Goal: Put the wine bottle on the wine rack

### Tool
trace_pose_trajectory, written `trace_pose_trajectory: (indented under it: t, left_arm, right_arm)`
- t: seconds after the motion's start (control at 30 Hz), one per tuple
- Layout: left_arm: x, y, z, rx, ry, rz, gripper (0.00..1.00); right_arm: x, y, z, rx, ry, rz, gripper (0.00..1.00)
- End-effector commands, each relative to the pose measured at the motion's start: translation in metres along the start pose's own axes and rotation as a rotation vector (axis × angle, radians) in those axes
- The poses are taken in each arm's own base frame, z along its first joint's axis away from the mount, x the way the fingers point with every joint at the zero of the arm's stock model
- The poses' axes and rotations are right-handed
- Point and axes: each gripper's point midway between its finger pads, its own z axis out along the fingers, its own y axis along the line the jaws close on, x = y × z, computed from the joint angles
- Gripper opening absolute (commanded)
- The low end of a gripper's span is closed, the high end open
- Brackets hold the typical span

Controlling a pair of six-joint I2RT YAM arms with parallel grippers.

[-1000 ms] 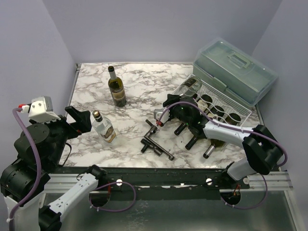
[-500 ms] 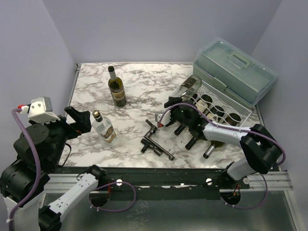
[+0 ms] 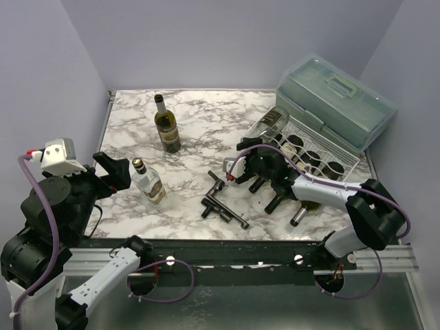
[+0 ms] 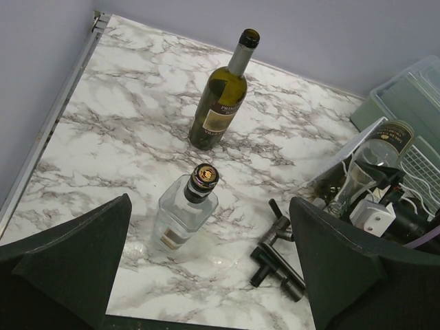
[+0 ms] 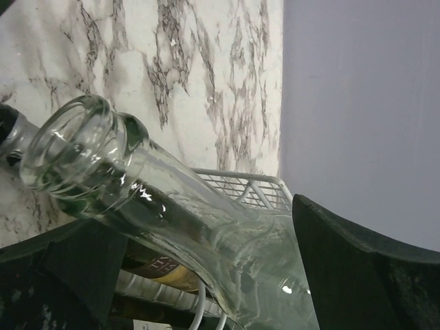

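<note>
A clear glass wine bottle (image 3: 270, 124) lies tilted in the leftmost cradle of the silver wire wine rack (image 3: 294, 128), mouth toward the near left. My right gripper (image 3: 257, 162) is at its neck, open. In the right wrist view the bottle (image 5: 172, 206) runs between the spread jaws of the right gripper (image 5: 206, 251), and neither pad touches it there. Rack wire (image 5: 240, 187) shows behind the glass. Several dark bottles lie in the other cradles. My left gripper (image 3: 113, 172) hovers open at the table's left, as the left gripper (image 4: 210, 237) shows.
A dark green wine bottle (image 3: 166, 127) stands at the back left. A squat clear bottle (image 3: 149, 182) stands near the left gripper. A dark metal faucet part (image 3: 223, 203) lies mid-table. A grey-green lidded plastic box (image 3: 337, 100) sits behind the rack.
The right gripper's jaws have spread apart and let go of the clear bottle's neck. The bottle stays lying on the rack. The left arm has not moved.
</note>
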Motion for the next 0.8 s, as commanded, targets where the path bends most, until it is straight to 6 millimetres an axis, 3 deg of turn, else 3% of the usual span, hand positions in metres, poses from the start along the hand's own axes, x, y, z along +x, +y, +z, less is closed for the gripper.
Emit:
trace_pose_trajectory:
  t: [0.0, 0.3, 0.5, 0.77]
  left_arm:
    - [0.008, -0.001, 0.002, 0.007, 0.031, 0.008, 0.99]
    - [0.011, -0.008, 0.008, 0.019, 0.050, 0.013, 0.99]
    - [0.009, -0.012, 0.009, 0.031, 0.052, 0.005, 0.99]
    - [0.011, -0.019, 0.015, 0.042, 0.073, 0.003, 0.99]
  right_arm:
    - [-0.021, 0.014, -0.008, -0.108, -0.059, 0.045, 0.99]
    - [-0.040, 0.023, -0.005, -0.188, -0.089, 0.058, 0.89]
    - [-0.034, 0.020, 0.003, -0.155, -0.053, 0.064, 0.65]
    - [-0.015, 0.012, 0.007, -0.081, 0.035, 0.014, 0.53]
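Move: Among the rack's bottles at its left end, the clear round bottle already lies released between the right hand's wide-open fingers, its middle about 6 cm ahead, 5 cm right and 1 cm lower. The nearest dark wine bottle lies some 4 cm to this hand's right, 1 cm ahead and 6 cm down. The metal tool is about 14 cm back, 9 cm left and 10 cm down. From the left hand, the clear round bottle is roughly 28 cm ahead, 40 cm right and 27 cm below. Backing off along the clear round bottle towards its mouth, the right hand goes about 3 cm back and 2.5 cm left while the fingers tip down some 10 degrees. It then eases about 1 cm forward again, fingers narrowing from wide open to a little over half around the neck just behind the mouth; whether they touch the glass can't be seen. The open left hand shifts under 2 cm forward, right and down. ##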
